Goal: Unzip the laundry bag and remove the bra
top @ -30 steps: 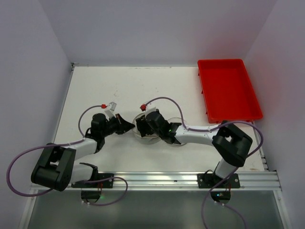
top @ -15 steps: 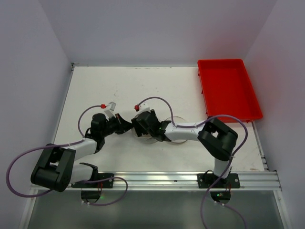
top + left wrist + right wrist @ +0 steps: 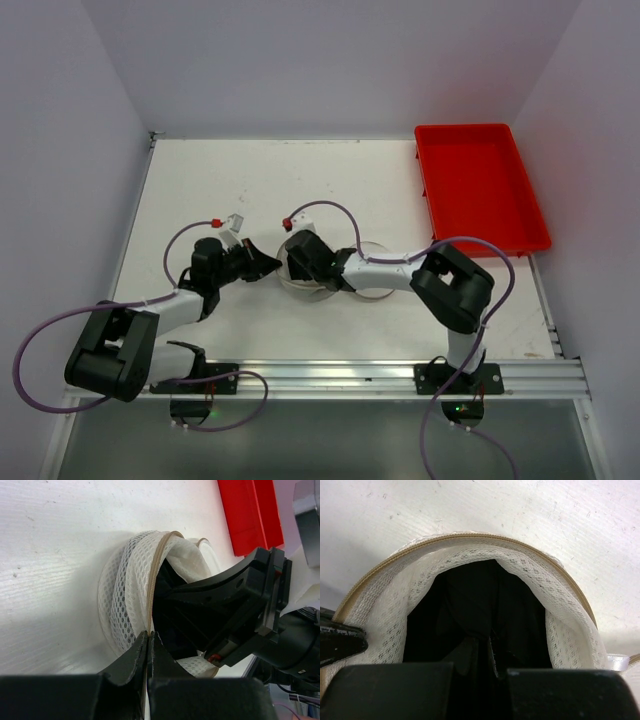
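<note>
The laundry bag [image 3: 312, 290] is a cream-white mesh pod lying open at mid-table, its opening toward my right gripper. Its round lid [image 3: 372, 262] lies flat beside it on the right. My left gripper [image 3: 272, 265] is shut on the bag's tan wire rim [image 3: 151, 600] at the bag's left side. My right gripper [image 3: 298, 270] reaches inside the bag. In the right wrist view the mesh mouth [image 3: 470, 560] frames the black bra [image 3: 480, 597], and my right gripper [image 3: 487, 642] is shut on a fold of that fabric. Most of the bra is hidden inside the bag.
A red plastic tray [image 3: 480, 185] stands at the back right of the white table [image 3: 250, 190]. It also shows in the left wrist view [image 3: 250, 510]. The right arm's body [image 3: 240, 605] crowds the bag's opening, close to my left fingers.
My right gripper has pushed left and deeper into the bag, and its elbow has swung left and back. My left gripper holds the rim in the same place.
</note>
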Tool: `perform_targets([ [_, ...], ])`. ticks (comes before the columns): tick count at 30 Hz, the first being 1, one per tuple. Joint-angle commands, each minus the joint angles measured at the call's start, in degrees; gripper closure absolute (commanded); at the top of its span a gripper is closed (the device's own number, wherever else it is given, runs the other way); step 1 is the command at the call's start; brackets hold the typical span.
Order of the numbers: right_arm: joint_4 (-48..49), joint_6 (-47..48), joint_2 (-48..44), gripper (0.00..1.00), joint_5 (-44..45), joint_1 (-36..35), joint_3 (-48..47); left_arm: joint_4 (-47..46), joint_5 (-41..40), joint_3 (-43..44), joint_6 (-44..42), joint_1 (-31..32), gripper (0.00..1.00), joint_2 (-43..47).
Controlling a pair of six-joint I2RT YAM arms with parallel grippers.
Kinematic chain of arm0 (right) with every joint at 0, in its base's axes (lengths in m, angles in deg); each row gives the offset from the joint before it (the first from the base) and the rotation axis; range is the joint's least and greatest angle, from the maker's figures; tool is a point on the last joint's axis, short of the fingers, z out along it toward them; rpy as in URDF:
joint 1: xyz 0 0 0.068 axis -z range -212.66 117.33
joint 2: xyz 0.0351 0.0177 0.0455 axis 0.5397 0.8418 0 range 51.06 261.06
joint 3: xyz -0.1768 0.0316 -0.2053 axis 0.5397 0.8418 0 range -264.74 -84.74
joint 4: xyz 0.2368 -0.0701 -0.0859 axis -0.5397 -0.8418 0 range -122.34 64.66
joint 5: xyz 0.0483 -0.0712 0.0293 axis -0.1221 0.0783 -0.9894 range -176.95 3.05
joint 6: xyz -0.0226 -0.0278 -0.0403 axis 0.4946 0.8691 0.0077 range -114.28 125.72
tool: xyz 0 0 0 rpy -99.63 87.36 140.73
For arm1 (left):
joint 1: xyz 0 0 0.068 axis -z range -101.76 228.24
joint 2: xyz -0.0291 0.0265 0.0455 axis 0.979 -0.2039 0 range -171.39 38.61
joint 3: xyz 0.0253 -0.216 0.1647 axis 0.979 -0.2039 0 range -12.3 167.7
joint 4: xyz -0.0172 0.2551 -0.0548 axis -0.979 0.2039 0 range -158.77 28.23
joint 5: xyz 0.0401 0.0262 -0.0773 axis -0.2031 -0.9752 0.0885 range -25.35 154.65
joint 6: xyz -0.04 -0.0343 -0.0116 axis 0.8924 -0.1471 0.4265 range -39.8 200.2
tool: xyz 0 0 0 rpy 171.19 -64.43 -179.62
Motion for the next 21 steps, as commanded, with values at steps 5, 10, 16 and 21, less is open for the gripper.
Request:
perform_targets([
  [5,6.3,4.6,-12.3,1.0,-4.1,1.0,2.6,2.4,-1.9,2.8,-0.9,0.3,1.0,-1.4],
  [10,14.6,5.9,-21.2,1.0,-7.5,2.2,10.3,3.4,-2.7,3.6,-1.1,0.3,1.0,-2.2],
  [16,18.9,6.1,-26.7,1.0,-11.5,4.3,13.5,3.6,-2.9,4.2,-0.7,0.3,1.0,-2.3],
  [21,24.0,5.0,-29.8,1.0,-20.7,7.5,17.1,3.8,-2.9,4.8,-0.6,0.3,1.0,-2.4],
])
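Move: The right fingers are already shut on the black bra down inside the laundry bag; its bulk lies about 1 cm below and 1 cm right of them, with the bag's open mouth around the hand and some 4 cm above. The bag's round lid lies about 16 cm to the right, roughly level fore and aft, some 4 cm lower. From the left hand, which already pinches the zip edge, the bra is about 6 cm right, 1 cm ahead and 5 cm down. Upward, quick and nearly straight, the right hand lifts the pinched bra about 13 cm towards and through the bag's mouth, drifting 2–3 cm right and slowing near the top. Its wrist rolls left side up and tips the fingers upward, some 25 degrees in all. The left hand keeps its pinch on the zip edge against the lift, creeping about 1 cm forward. ##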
